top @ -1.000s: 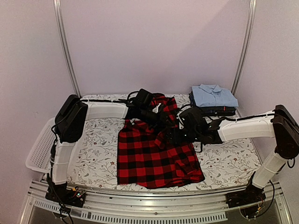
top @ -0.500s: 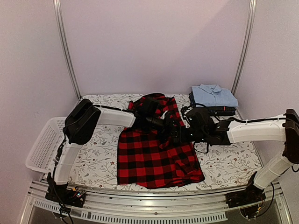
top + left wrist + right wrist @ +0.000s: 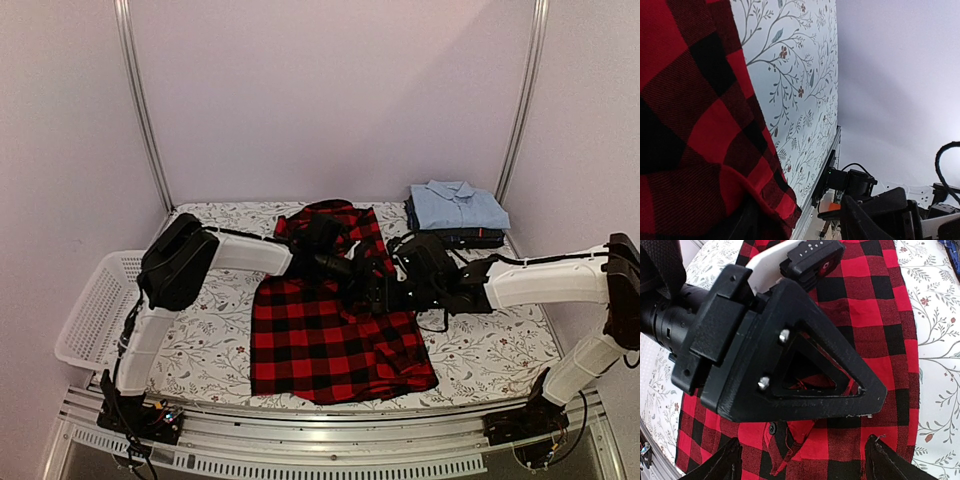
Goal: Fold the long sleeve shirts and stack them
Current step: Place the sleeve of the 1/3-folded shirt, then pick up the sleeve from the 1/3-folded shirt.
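Observation:
The red-and-black check shirt [image 3: 330, 335] lies spread on the floral table cover, its collar end toward the back. My left gripper [image 3: 362, 287] is low over its right middle. In the left wrist view the jaws [image 3: 797, 220] stand apart, and a fold of the check cloth [image 3: 700, 130] hangs over one finger. My right gripper [image 3: 388, 296] faces it from the right, open just above the cloth [image 3: 855, 300] with nothing between its fingers [image 3: 888, 460]. A folded light blue shirt [image 3: 457, 205] tops a dark navy folded shirt [image 3: 462, 238] at the back right.
A white mesh basket [image 3: 92, 318] hangs off the table's left edge. The left gripper's black triangular finger [image 3: 790, 375] fills much of the right wrist view, close in front of my right gripper. The table's front rail [image 3: 330, 455] runs along the near edge.
The left arm's elbow has swung forward and its jaws have widened. The right arm has shifted slightly sideways. The shirt's lower half lies as before.

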### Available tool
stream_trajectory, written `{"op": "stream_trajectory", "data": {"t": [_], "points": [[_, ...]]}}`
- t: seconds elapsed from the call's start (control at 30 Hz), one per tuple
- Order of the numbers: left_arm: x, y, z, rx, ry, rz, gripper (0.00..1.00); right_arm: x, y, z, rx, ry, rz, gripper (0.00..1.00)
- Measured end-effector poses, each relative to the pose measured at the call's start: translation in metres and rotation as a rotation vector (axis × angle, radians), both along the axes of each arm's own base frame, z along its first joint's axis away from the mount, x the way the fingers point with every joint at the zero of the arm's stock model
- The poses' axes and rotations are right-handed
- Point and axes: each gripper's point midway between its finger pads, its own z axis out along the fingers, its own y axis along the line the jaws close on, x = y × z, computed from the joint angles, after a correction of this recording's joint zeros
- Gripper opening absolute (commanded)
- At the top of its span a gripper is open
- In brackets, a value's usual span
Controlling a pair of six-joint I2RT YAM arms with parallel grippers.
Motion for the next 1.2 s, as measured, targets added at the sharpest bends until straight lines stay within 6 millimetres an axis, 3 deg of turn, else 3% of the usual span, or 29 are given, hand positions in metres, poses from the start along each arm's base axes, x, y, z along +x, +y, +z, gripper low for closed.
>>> {"op": "stream_trajectory", "data": {"t": [0.13,0.37,0.57,0.7,0.83,0.97,1.1,1.2], "points": [[0.004,0.004,0.011,-0.005,-0.035,-0.006,0.56,-0.002,0.004,-0.008,0.002,0.025,0.015,0.73],[0.012,0.009,0.035,-0.033,-0.095,-0.009,0.56,-0.009,0.014,-0.042,-0.004,0.117,0.034,0.67],[0.021,0.020,0.035,-0.016,-0.107,0.007,0.56,-0.004,0.026,-0.045,0.028,0.131,0.028,0.60],[0.030,0.038,0.046,-0.010,-0.126,0.033,0.56,0.001,0.032,-0.045,0.039,0.130,0.018,0.46],[0.039,0.058,0.062,0.001,-0.165,0.067,0.56,0.007,0.039,-0.042,0.051,0.126,0.010,0.27],[0.038,0.090,0.081,0.034,-0.220,0.110,0.56,0.009,0.040,-0.043,0.036,0.135,0.004,0.03],[0.030,0.135,0.092,0.083,-0.261,0.168,0.56,0.017,0.038,-0.036,0.008,0.126,-0.004,0.00],[0.023,0.174,0.087,0.148,-0.284,0.224,0.55,0.032,0.041,-0.014,0.004,0.094,0.001,0.00]]}}
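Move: The sleeve's cuff end lies on the folded shirt about 4 cm left of the right hand, 1 cm ahead and 5 cm below. From that hand, the shirt's collar is some 22 cm ahead and 13 cm left, and the blue-topped stack about 20 cm ahead and 16 cm right, both a little lower. The left hand is right by the cuff end, which is about 2 cm to its right, 1 cm back and just below. Down and left goes the right hand, sinking some 5 cm onto the sleeve's cuff end and tipping slightly farther down; its wide-open fingers shut on the cloth and pinch it, then start up and forward. Meanwhile the left hand, fingers staying half open, rises clear of the sleeve and swings left, about 17 cm in all, towards the shoulder side, its fingers tilting and turning counter-clockwise. ##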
